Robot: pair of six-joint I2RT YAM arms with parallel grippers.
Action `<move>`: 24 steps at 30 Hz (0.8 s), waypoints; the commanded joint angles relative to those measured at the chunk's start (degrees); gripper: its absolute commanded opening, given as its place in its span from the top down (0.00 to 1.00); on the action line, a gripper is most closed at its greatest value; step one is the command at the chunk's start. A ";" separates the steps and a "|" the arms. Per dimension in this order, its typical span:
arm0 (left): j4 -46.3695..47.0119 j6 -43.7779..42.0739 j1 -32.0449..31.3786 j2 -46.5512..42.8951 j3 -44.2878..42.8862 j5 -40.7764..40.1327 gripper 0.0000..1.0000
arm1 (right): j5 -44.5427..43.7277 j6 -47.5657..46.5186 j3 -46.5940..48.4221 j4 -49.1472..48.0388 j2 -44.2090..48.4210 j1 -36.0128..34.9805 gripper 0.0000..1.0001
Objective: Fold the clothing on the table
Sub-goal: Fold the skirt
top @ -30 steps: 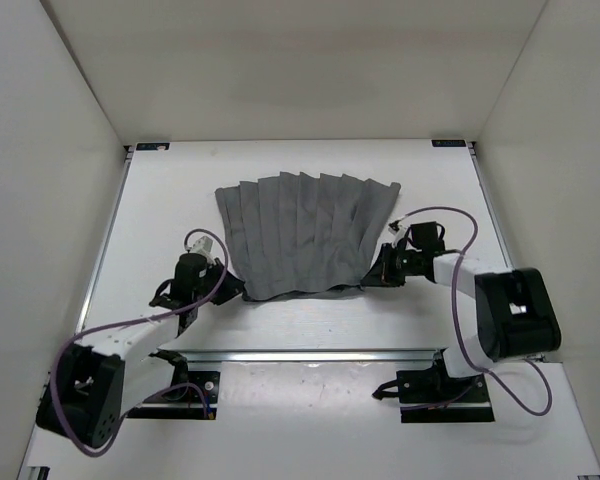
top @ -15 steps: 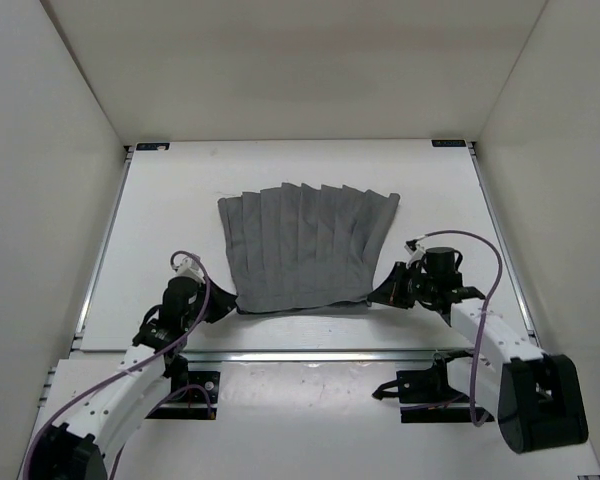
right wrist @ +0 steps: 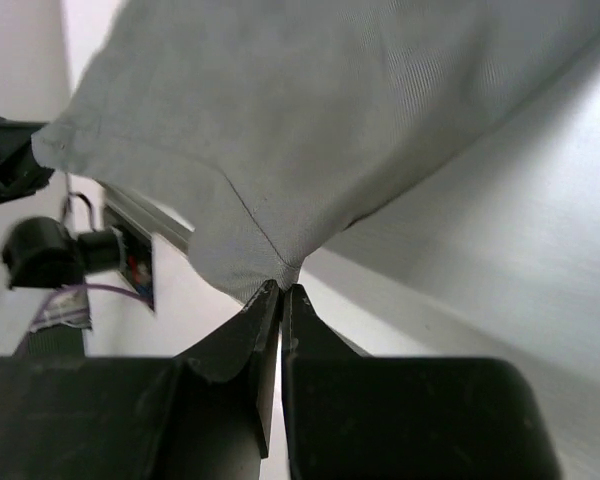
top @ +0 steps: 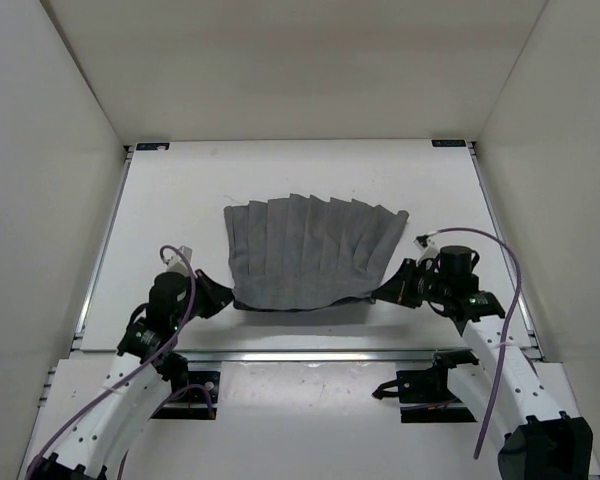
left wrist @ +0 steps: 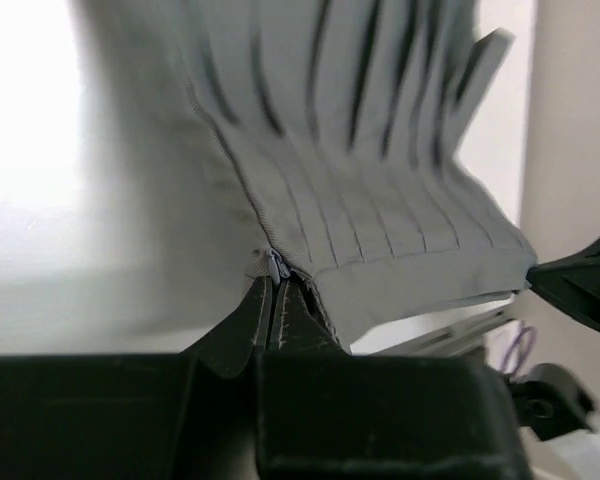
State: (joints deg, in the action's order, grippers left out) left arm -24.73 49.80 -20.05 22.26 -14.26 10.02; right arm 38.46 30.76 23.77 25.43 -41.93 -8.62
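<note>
The clothing (top: 312,250), a grey pleated skirt-like garment, lies spread on the white table (top: 180,200), pleats fanning toward the far side. Its near edge is lifted off the surface. My left gripper (top: 228,301) is shut on the clothing's near left corner, seen as a pinched seam (left wrist: 276,266) in the left wrist view. My right gripper (top: 382,292) is shut on the near right corner, where the cloth (right wrist: 280,150) bunches at the fingertips (right wrist: 267,300) in the right wrist view.
White walls enclose the table on three sides. A metal rail (top: 310,353) runs along the near edge, with the arm bases (top: 430,385) just to the near side of it. Blue-black corner marks (top: 152,146) sit at the far corners.
Both grippers have pulled the clothing's near edge toward the front of the table, and the whole garment has slid nearer and slightly right. Both arms have drawn back.
</note>
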 commanded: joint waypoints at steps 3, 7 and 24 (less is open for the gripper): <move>8.97 -4.17 3.61 16.00 -13.84 4.64 1.00 | 5.84 -0.88 11.01 -6.60 -7.89 7.73 1.00; 17.24 -5.42 5.72 35.95 -23.94 4.92 1.00 | 10.31 0.88 18.49 -14.96 -23.41 8.53 1.00; 25.61 -4.09 14.86 91.21 -68.00 13.62 0.47 | 6.12 -3.34 63.77 -21.57 -72.60 13.19 0.60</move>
State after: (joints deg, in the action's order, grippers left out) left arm -0.91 45.50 -6.37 116.88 -80.29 20.71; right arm 47.86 29.93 83.64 5.67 -117.58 4.32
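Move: Each hand still pinches a corner of the skirt's near waist edge, just above the table. From the left hand, the pleated hem's far-left corner lies about 30 cm ahead, 5 cm left and 7 cm below; the hem's middle is some 32 cm ahead and 16 cm right. From the right hand, the far-right hem corner is roughly 29 cm ahead, 10 cm right and 9 cm below, the hem's middle 32 cm ahead and 11 cm left. Keeping their pinch on the waist corners, both hands swing the edge forward together in a quick low arc, rising 6 to 7 cm and then sinking towards the far hem, some 33 cm in all, the right drifting about 5 cm outwards. Over the last stretch both open to about half or a little less and let go, the left slightly ahead of the right; the wrists barely turn. ##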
